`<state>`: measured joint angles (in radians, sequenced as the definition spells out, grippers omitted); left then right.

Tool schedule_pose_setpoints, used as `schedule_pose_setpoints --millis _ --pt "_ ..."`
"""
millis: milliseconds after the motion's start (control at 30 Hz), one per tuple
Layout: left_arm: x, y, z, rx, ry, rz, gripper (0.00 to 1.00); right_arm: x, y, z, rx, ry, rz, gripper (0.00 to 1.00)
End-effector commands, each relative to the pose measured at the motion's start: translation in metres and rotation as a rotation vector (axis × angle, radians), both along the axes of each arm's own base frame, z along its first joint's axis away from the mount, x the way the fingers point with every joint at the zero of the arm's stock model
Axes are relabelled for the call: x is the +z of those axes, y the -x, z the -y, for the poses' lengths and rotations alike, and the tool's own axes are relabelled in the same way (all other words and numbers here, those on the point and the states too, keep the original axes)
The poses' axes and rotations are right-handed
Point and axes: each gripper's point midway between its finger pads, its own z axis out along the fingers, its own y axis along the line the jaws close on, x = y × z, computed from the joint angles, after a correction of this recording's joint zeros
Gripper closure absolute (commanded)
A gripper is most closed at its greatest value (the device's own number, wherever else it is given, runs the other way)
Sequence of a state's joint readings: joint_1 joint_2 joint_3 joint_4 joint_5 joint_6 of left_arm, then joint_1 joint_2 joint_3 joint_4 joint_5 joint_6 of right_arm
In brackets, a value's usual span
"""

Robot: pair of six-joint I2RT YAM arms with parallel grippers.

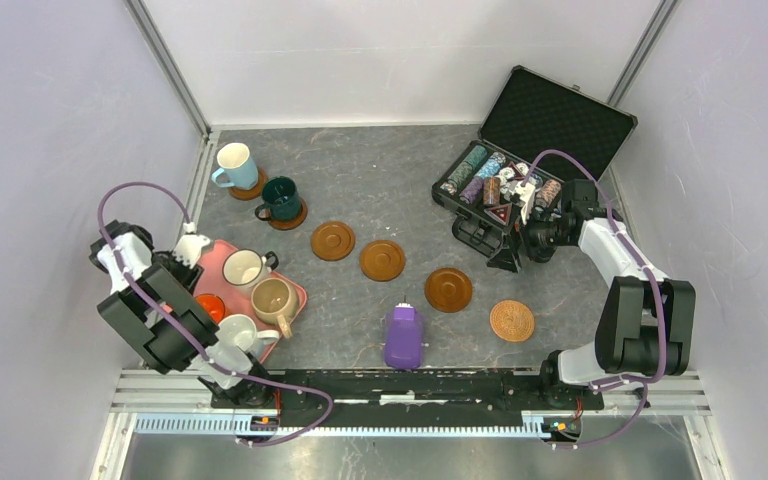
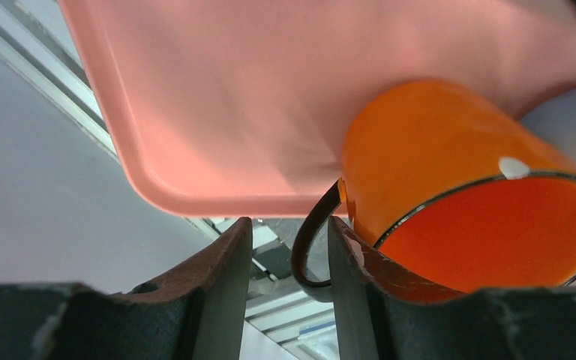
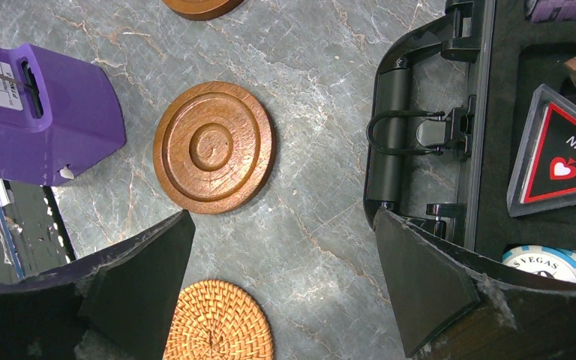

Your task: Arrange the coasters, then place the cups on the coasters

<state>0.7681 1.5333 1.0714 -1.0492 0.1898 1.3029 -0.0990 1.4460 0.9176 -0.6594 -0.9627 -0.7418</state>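
Observation:
My left gripper (image 2: 289, 225) hangs over the orange cup (image 2: 457, 157) at the left edge of the pink tray (image 2: 217, 97). Its jaws stand partly apart. The cup's thin dark handle (image 2: 307, 240) lies between them against the right finger, with a gap to the left finger. On the tray also stand cream (image 1: 243, 268), beige (image 1: 274, 298) and white (image 1: 237, 332) cups. The light blue (image 1: 235, 165) and dark green (image 1: 282, 198) cups each sit on a coaster. Bare dark coasters (image 1: 332, 240) (image 1: 382, 260) (image 1: 448, 289) and a woven one (image 1: 512, 320) lie in a row. My right gripper (image 3: 283, 225) is open above the table, empty.
An open black case (image 1: 530, 150) of poker chips stands at the back right, its handle (image 3: 390, 142) close to my right gripper's right finger. A purple device (image 1: 403, 337) lies near the front edge. White walls close in both sides.

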Motion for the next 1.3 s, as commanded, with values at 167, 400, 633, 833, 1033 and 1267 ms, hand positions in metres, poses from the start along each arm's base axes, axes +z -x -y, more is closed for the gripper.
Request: schedule_pose_setpoints --millis 167,400,633,833,1033,1267 --pt "0.035 0.015 -0.013 -0.094 0.000 0.074 0.41 0.002 0.001 -0.003 0.018 -0.011 0.019 0.02" --pt "0.034 0.024 -0.019 -0.195 -0.063 0.088 0.30 0.002 0.002 -0.003 0.022 -0.013 0.019 0.02" --pt "0.034 0.049 -0.016 -0.324 -0.018 0.049 0.28 0.001 0.004 -0.004 0.026 -0.015 0.018 0.02" --pt "0.011 0.065 0.013 -0.421 0.161 0.045 0.27 0.002 0.004 -0.005 0.029 -0.023 0.013 0.02" --pt "-0.004 0.051 0.019 -0.457 0.171 0.133 0.27 0.002 0.005 -0.003 0.025 -0.010 0.017 0.02" --pt "-0.018 0.047 0.019 -0.478 0.185 0.149 0.34 0.001 0.006 -0.003 0.024 -0.008 0.012 0.02"
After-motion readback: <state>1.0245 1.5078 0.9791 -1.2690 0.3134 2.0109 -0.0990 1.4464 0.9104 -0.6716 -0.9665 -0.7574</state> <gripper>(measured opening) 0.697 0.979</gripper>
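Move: Just back and to the right of the left hand stands the orange cup, its middle about 7 cm to the right, 3 cm back and 3 cm below, its handle pointing left towards the fingers. The white cup is roughly 10 cm back and 15 cm right of this hand, the dark-handled cup 5 cm ahead and 15 cm right. From the right hand the orange cup lies some 72 cm left, 11 cm back and 7 cm lower. Swinging round the handle side of the orange cup, the left hand backs about 6 cm overall, first rising some 3 cm and drifting left, then coming right and down towards the handle. It turns about 25 degrees clockwise with a slight tilt, and the fingers spread wider, ending either side of the handle without shutting on it. ##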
